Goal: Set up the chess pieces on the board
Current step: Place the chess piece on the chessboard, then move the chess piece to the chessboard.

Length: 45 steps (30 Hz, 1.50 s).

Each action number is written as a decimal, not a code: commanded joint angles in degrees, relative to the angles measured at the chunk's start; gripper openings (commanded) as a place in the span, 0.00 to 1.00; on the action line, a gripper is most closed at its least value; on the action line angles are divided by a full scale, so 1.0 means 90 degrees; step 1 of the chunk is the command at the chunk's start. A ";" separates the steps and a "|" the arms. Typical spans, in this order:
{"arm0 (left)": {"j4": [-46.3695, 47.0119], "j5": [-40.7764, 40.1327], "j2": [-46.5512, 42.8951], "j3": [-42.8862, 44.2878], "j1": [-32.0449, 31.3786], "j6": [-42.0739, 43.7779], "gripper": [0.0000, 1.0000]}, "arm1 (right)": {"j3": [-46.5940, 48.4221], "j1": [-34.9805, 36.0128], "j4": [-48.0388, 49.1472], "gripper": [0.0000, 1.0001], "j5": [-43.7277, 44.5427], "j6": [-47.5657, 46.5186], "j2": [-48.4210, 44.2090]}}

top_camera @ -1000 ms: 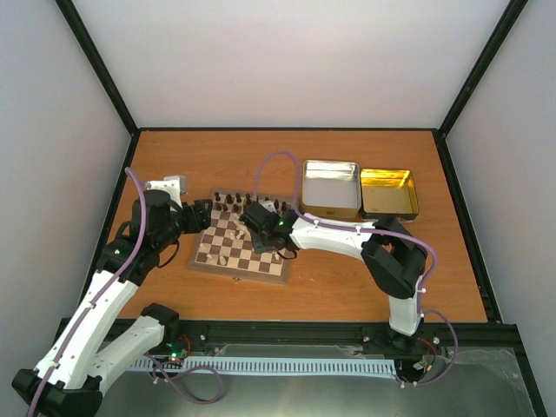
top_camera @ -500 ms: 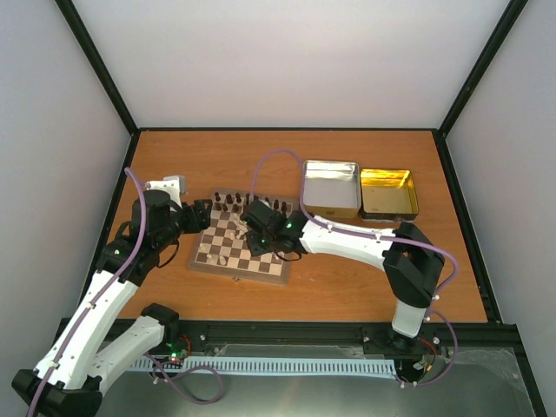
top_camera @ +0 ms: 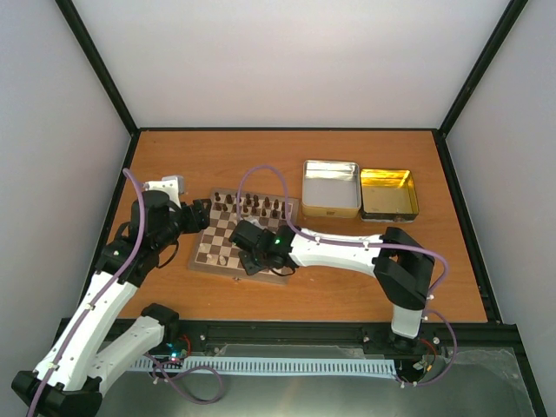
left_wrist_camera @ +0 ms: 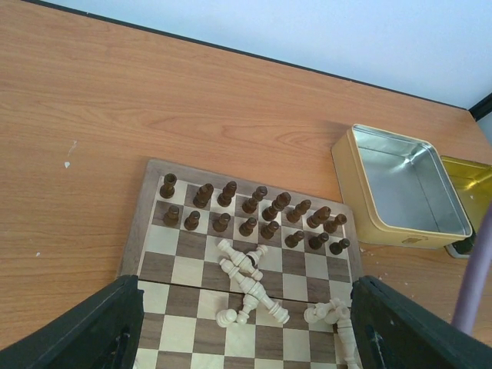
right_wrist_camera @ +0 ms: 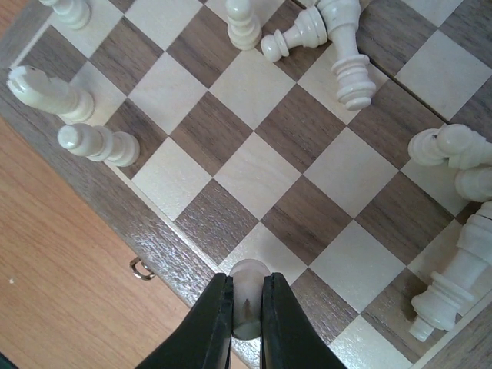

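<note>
The board [top_camera: 208, 254] lies left of the table's middle. Dark brown chess pieces [left_wrist_camera: 246, 207] stand in two rows along its far side. Several cream pieces [left_wrist_camera: 250, 280] lie toppled in the middle squares. My right gripper [right_wrist_camera: 247, 307] is shut on a small cream piece [right_wrist_camera: 248, 286], held over a pale square at the board's [right_wrist_camera: 254, 173] near edge. A cream knight [right_wrist_camera: 42, 91] and a pawn [right_wrist_camera: 96, 144] stand on the edge rows to its left. More cream pieces [right_wrist_camera: 453, 165] lie on its right. My left gripper [left_wrist_camera: 246, 338] hangs open over the board's left side [top_camera: 196, 217], holding nothing.
A silver tin [top_camera: 330, 187] and a gold tin [top_camera: 388, 193] stand open, right of the board at the back. The right arm [top_camera: 347, 248] stretches across the table in front of them. Black frame posts and pale walls close the table in.
My right gripper has carried the cream piece from the board's middle toward its near edge. The left arm has not moved.
</note>
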 commanded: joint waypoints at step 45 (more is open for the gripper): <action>-0.0072 -0.0092 -0.0099 0.0043 -0.0038 -0.0139 0.75 | 0.0206 -0.0004 -0.0123 0.33 0.0067 -0.0169 0.0404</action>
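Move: The right hand already holds a white chess piece directly over its square, the light one on the near row, third from the board's right edge, some 5 cm below. On that row a standing white piece is about 8 cm to the left and 1 cm farther out; beyond it the knight is 11 cm left and 2 cm farther out. A tall white piece lies about 7 cm right and 4 cm ahead. From the left hand the target square is some 6 cm back, 11 cm right and 22 cm below. Still pinching the white piece, the right hand lowers it straight down about 2 cm onto the light near-row square, pauses, and opens its fingers partway to let go. It then lifts clear some 5 cm, drifting slightly forward and right, and sinks back about 4 cm with the fingers still open, until they straddle the piece again without closing. ##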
